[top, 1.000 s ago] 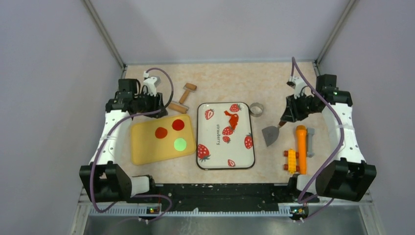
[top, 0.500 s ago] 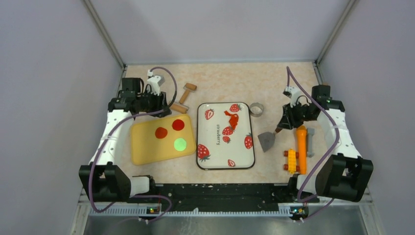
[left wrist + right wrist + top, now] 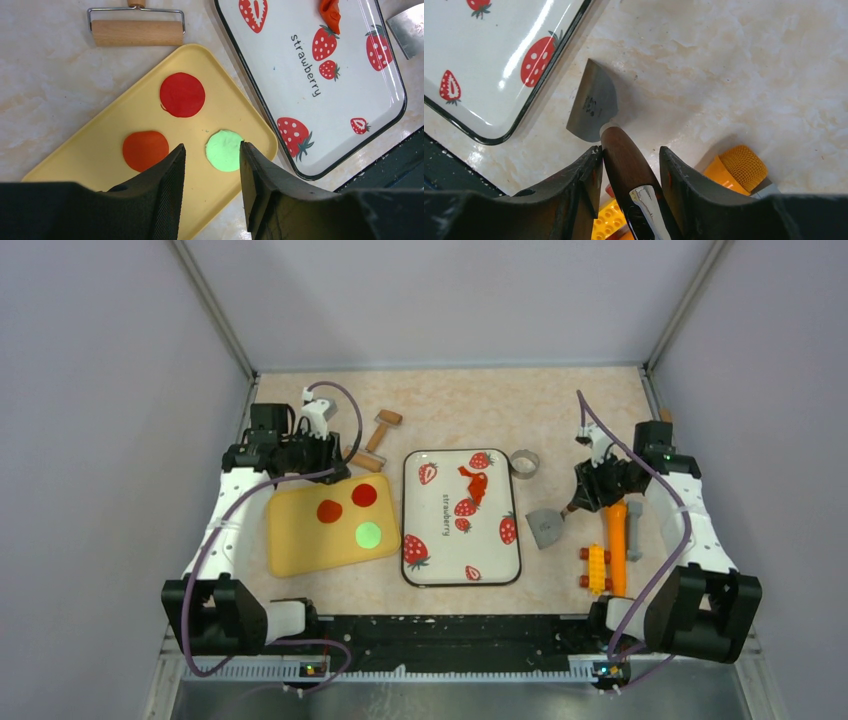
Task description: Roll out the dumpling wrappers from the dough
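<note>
A ragged orange-red scrap of dough lies on the strawberry tray. Three dumpling wrappers rest on the yellow tray: red, orange-red and green. My left gripper hangs open above that tray's far edge with nothing between its fingers. My right gripper stands open around the brown handle of a metal scraper. The handle leans on the left finger, with a gap to the right one. The blade rests on the table right of the strawberry tray.
A wooden rolling pin lies behind the yellow tray. A metal ring cutter sits at the strawberry tray's far right corner. An orange tool, a grey piece and a yellow brick lie under and beside the right gripper.
The right arm has lowered the scraper, laying its blade on the table. Its jaws have widened off the handle. The left arm has barely shifted.
</note>
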You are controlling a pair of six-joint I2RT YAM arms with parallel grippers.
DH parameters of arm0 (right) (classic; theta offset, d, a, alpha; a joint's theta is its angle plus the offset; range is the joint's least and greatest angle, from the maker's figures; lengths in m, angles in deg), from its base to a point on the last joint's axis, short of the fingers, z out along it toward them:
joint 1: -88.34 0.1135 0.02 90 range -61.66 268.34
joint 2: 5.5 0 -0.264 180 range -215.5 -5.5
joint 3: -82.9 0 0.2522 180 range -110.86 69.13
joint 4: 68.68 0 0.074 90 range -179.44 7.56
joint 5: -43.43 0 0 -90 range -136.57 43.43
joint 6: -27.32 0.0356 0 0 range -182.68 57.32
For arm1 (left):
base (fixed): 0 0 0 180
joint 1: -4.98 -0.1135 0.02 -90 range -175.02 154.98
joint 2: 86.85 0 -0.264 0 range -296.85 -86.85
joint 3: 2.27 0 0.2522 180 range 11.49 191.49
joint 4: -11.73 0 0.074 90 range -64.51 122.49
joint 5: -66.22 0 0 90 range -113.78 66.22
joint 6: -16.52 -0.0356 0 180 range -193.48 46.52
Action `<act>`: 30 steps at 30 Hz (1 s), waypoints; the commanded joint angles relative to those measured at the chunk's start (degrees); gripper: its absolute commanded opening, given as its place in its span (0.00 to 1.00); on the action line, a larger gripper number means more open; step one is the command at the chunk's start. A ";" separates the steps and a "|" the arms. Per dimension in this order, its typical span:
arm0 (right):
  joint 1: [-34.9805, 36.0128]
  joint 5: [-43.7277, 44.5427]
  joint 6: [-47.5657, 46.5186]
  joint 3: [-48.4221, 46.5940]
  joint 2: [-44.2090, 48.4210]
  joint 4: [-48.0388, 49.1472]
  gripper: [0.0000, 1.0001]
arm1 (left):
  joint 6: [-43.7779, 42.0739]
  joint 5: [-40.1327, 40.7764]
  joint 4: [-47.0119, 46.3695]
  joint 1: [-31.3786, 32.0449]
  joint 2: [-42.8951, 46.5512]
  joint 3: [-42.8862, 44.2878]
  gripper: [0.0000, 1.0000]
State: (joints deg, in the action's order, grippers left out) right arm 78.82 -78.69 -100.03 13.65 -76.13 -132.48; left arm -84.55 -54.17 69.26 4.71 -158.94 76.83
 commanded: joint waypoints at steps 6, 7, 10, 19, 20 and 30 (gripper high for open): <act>0.03 9.07 -0.81 -1.00 0.76 4.89 0.54 | -1.04 -0.12 -2.17 0.01 0.55 -0.03 0.47; 0.03 10.29 -0.47 -0.89 0.68 5.47 0.56 | -0.90 0.14 -2.30 0.01 0.49 -0.20 0.48; 0.03 12.86 0.54 -1.36 -0.49 6.32 0.56 | 0.10 0.23 -3.23 0.01 0.39 -0.83 0.48; 0.03 12.53 1.95 -3.04 -1.54 7.36 0.57 | 0.36 -0.80 -3.60 0.01 0.34 -1.74 0.48; 0.03 12.78 2.19 -3.12 -1.75 7.58 0.58 | 0.36 -0.81 -3.67 0.01 0.36 -1.82 0.48; 0.03 13.49 3.82 -3.63 -3.00 8.06 0.67 | 0.30 -0.70 -3.69 0.01 0.04 -1.97 0.48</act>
State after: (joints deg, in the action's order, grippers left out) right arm 78.84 -66.47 -96.94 13.08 -78.84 -126.87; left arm -84.26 -53.98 67.46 4.71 -158.99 75.41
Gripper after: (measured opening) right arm 0.658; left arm 0.482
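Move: The scraper's handle sits between the right hand's already loosened fingers; the scraper's middle is about 3 cm left, 2 cm back and 4 cm below. The orange microphone's middle lies some 8 cm right and 8 cm back, the yellow toy car about 4 cm right and 13 cm back, the ring cutter 11 cm left and 8 cm ahead. From the left hand, the scraper is roughly 44 cm right, 7 cm back and 11 cm lower. Already slack around the scraper's wooden handle, the right fingers spread clearly wider, leaving the handle loose between them near the tray-side finger. Meanwhile the hand shifts about 4 cm right towards the microphone's head and 2 cm forward, sinking slightly; its left side dips some 10 degrees as it turns a little clockwise. ##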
